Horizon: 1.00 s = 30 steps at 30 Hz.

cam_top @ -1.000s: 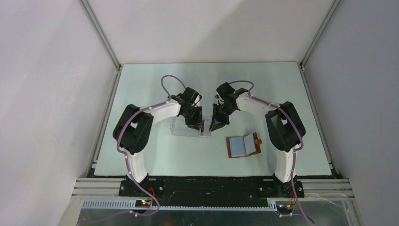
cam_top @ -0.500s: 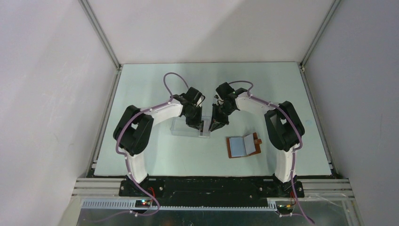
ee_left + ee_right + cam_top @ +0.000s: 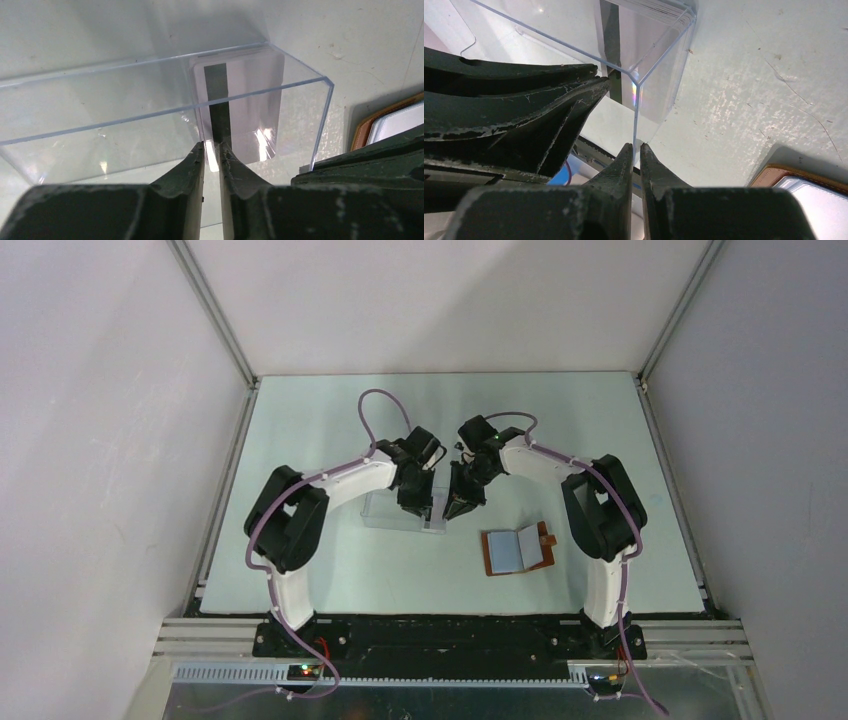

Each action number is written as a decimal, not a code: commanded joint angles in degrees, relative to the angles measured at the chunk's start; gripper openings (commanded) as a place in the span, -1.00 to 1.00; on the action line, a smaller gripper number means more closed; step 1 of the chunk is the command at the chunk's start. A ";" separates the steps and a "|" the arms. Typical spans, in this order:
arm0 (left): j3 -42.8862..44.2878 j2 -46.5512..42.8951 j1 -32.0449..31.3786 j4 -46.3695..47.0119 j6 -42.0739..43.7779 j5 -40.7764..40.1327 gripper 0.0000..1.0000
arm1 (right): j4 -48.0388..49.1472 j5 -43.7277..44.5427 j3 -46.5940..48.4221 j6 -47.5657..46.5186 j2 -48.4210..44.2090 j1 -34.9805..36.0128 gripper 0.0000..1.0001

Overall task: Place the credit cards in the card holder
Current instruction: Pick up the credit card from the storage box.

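The credit cards [image 3: 250, 100], pale with a dark stripe, stand stacked inside the right end of a clear plastic box [image 3: 150, 117]. My left gripper [image 3: 212, 146] hangs at the box's near wall in front of the cards, its jaws a narrow slit apart; I can make out nothing held between them. My right gripper [image 3: 636, 146] is shut on the thin corner wall of the clear box [image 3: 636, 100]. The card holder [image 3: 518, 550], a tan-brown wallet, lies open on the table to the right of both grippers, pale pockets up. Its edge shows in both wrist views [image 3: 385, 125] [image 3: 804, 185].
The clear box [image 3: 395, 510] sits mid-table between the two arms. My left gripper [image 3: 420, 508] and right gripper [image 3: 455, 512] are almost touching over its right end. White walls and metal rails enclose the pale table [image 3: 330, 420].
The left wrist has shifted slightly right toward the right gripper and its cable loop has risen. The right arm, the box and the card holder have not moved.
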 commanded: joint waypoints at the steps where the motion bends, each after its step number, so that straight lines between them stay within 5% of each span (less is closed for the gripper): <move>1: 1.80 -1.11 -0.35 -1.32 1.21 -1.54 -0.61 | -0.24 -1.15 1.80 -0.86 0.88 0.67 -0.77; 13: 2.25 -1.33 -0.58 -1.16 0.46 0.93 -0.98 | -0.36 -1.35 1.75 -1.08 1.03 0.67 -0.77; 30: 2.35 -4.83 -0.46 2.10 -1.89 5.96 -0.95 | -0.54 -1.57 1.54 -1.24 0.86 0.60 -0.77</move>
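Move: The uppermost credit card on the stack lying in the right end of the storage box has its middle about 2 cm ahead of my left hand, 2 cm right and 2 cm below. From this hand, the clear box's middle lies some 4 cm left and 2 cm ahead, and the open card holder about 17 cm right and 6 cm back. From my right hand, which already grips the box's right end wall, the card is roughly 2 cm ahead, 3 cm left and 4 cm lower. I shut the slightly open fingers of my left hand over the rear left part of the card stack while easing back about half a centimetre. Then, with the fingers shut, I shift about 2 cm right towards the box's right end and rise some 1.5 cm, the fingertips swinging slightly right. My right hand stays put and keeps its pinch on the end wall. ##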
